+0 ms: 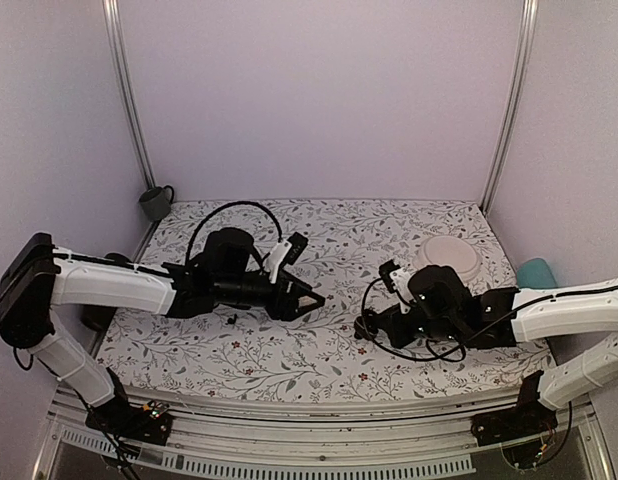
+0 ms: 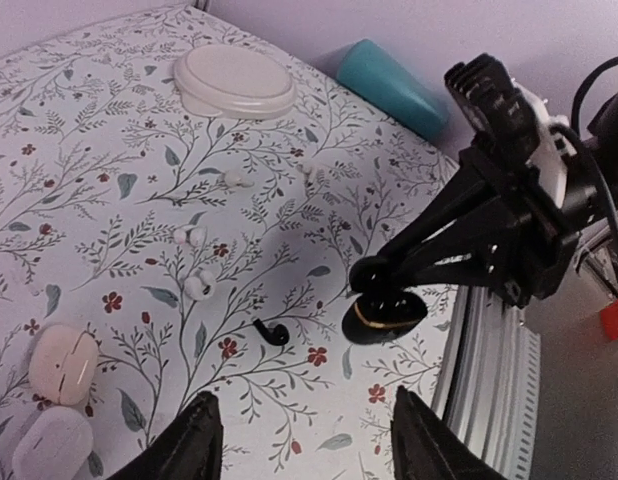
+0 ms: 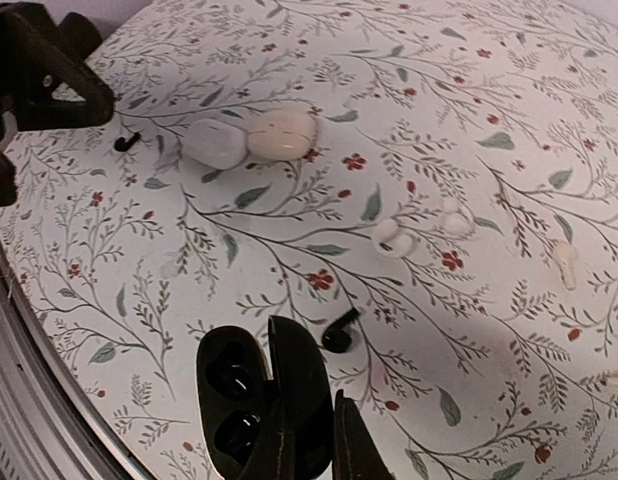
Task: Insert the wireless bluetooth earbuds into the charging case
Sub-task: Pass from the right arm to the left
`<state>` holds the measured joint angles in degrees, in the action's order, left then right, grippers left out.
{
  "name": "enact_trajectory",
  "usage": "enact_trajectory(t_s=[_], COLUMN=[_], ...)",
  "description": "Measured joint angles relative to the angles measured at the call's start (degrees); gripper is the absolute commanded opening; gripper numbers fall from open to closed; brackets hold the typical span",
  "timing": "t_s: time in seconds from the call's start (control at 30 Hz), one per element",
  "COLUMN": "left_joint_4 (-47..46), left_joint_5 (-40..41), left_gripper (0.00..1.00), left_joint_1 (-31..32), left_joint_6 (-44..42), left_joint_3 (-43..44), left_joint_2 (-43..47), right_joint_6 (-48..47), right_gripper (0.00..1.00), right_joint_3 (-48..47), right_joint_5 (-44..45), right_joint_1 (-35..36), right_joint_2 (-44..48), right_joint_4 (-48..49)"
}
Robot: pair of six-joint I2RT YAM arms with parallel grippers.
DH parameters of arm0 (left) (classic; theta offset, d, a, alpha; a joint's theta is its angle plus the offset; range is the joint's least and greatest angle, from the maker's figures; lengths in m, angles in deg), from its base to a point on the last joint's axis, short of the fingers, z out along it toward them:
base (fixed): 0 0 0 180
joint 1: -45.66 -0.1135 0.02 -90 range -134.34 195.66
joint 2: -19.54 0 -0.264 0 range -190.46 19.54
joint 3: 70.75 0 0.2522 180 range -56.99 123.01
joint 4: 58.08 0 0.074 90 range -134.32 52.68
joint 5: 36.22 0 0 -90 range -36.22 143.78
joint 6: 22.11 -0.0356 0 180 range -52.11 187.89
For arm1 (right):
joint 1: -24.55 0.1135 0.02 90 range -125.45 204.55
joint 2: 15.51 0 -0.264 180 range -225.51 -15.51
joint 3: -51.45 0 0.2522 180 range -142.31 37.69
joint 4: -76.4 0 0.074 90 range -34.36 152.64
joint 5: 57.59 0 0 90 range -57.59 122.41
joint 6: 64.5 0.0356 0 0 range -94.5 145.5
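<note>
The black charging case (image 3: 234,400) is held open in the air above the cloth, lid (image 3: 301,375) upright, its two wells dark and seemingly empty. My right gripper (image 3: 311,410) is shut on the lid; it also shows in the top view (image 1: 366,325). One black earbud (image 3: 337,335) lies on the cloth just beyond the case, also in the left wrist view (image 2: 272,332) left of the case (image 2: 384,318). A second black earbud (image 3: 126,142) lies far left, also in the top view (image 1: 230,318). My left gripper (image 2: 304,400) is open and empty, above the cloth short of the first earbud.
Two white oval cases (image 2: 64,362) and several white earbuds (image 2: 194,240) lie on the floral cloth. A white round dish (image 1: 449,258) and a teal cup (image 1: 536,272) stand at the back right. A grey mug (image 1: 155,202) stands at the back left.
</note>
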<state>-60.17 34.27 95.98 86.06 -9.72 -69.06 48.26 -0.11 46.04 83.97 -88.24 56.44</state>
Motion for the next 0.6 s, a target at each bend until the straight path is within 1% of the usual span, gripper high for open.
enact_trajectory(t_s=[0.13,0.3,0.43,0.53,0.6], left_joint_4=[2.1,6.7,9.6,10.8,11.1], left_joint_5=[-8.9,-19.1,-27.9,-32.9,-35.2], left_gripper=[0.44,0.33,0.28,0.25,0.26], left_joint_1=[-1.7,-2.7,-3.1,-3.2,-3.2], left_joint_6=[-2.0,-5.1,-6.0,-6.0,-5.7], left_joint_3=[4.5,8.8,10.3,10.5,10.5], left_joint_2=[-0.7,-1.5,-3.5,-3.8,-3.8], right_joint_6=[-6.3,-12.5,-15.8,-17.6,-18.6], right_gripper=[0.02,0.02,0.02,0.02,0.02], right_joint_3=[-3.8,-9.3,-13.0,-14.1,-14.7], right_joint_5=[-7.5,-15.2,-19.1,-21.1,-21.9], right_joint_1=[0.6,1.7,2.8,3.4,3.6], right_joint_2=[-2.4,-4.0,-4.2,-4.7,-5.2], right_joint_4=[3.0,3.4,2.4,0.5,-0.1])
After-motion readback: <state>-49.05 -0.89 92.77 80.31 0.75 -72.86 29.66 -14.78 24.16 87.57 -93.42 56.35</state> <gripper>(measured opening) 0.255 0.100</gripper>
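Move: The open charging case, held in the right gripper, is about 12 cm to the left hand's right, 3 cm nearer the base and 5 cm lower. From the right hand, the left gripper is some 14 cm to the left, 4 cm ahead and 4 cm higher. On the table, a black earbud lies 5 cm ahead, 3 cm left and 10 cm below the right hand; a pink box lies 11 cm ahead, 1 cm left and 14 cm below the left hand. The right hand keeps its grip on the open case and carries it about 10 cm left towards the left gripper, rising some 8 cm and drawing back 5, while turning counter-clockwise. To meet it, the left hand first lifts about 4 cm, then draws back about 6 cm, turning some 30 degrees clockwise as its half-open fingers close around the case. ##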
